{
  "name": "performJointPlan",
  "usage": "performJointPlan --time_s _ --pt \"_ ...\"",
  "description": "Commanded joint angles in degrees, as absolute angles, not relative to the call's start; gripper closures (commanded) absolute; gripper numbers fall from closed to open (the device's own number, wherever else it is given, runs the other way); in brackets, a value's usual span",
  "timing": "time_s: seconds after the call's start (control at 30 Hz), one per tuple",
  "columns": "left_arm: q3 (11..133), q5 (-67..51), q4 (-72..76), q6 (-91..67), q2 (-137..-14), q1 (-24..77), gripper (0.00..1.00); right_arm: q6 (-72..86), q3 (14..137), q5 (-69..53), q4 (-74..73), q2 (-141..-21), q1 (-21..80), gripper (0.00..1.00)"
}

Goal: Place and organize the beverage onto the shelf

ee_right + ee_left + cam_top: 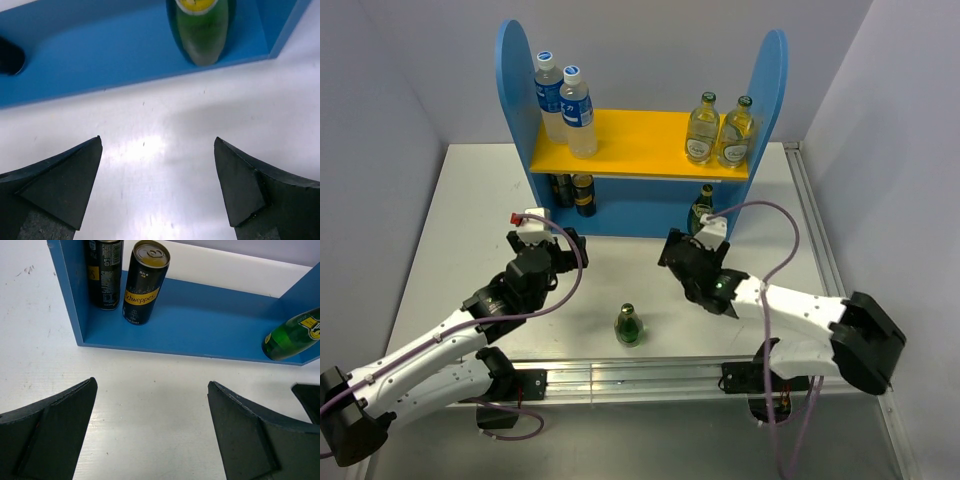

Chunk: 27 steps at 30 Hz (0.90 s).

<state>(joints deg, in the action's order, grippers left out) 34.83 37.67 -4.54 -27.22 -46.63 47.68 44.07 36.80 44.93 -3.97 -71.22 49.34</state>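
Observation:
The blue shelf (pixel 515 80) stands at the back of the table. Its yellow upper board (pixel 635 140) holds two clear water bottles (pixel 565 105) at left and two yellowish glass bottles (pixel 720 130) at right. The lower level holds two black cans (pixel 145 282) at left and a green bottle (pixel 202 27) at right. Another green bottle (pixel 628 325) stands alone on the table near the front, between the arms. My left gripper (pixel 152 432) is open and empty in front of the cans. My right gripper (pixel 157 187) is open and empty in front of the shelf's green bottle.
A metal rail (pixel 620 378) runs along the table's near edge. Grey walls close the left, back and right sides. A purple cable (pixel 790 240) loops above the right arm.

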Motion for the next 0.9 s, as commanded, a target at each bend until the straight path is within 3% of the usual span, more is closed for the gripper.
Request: performJointPlan --time_s 0.0,0.37,0.7,0.87 --pt "33.8 37.8 -2.8 -27.7 -45.7 48.1 0.01 50.3 34.2 50.4 -11.6 -64.3 54.2 0.0" --pt "29.4 42.6 -5.2 -37.4 -45.5 57.4 0.01 59.4 32.5 59.0 -26.4 -48.6 74.6 0.0" --pt "25.8 53.2 -6.2 -47.1 -48.9 70.0 0.01 52.9 28.8 61.6 -21.6 -42.2 80.4 0.0" --pt "23.1 52.9 -1.1 -48.1 -52.5 72.9 0.01 52.2 27.2 63.2 -21.1 -38.9 82.1 0.0"
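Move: Back and to the right of the left hand stands the last loose green bottle, about 14 cm nearer the base, 15 cm to the right and some 13 cm lower; the front black can on the shelf is about 18 cm ahead, 3 cm right and 16 cm below. From the right hand that loose bottle lies roughly 16 cm back, 15 cm left and 4 cm lower, while the shelved green bottle stands about 14 cm ahead, 4 cm right and 2 cm below. Sinking about 9 cm while drawing back 7 cm or so and 5 cm to its right, the open, empty left hand heads for the loose green bottle, tipping and turning slightly clockwise. The right hand, also open and empty, keeps backing away from the shelved bottle, some 12 cm, rising about 4 cm and turning counter-clockwise before it slows beyond the loose bottle's right side. ##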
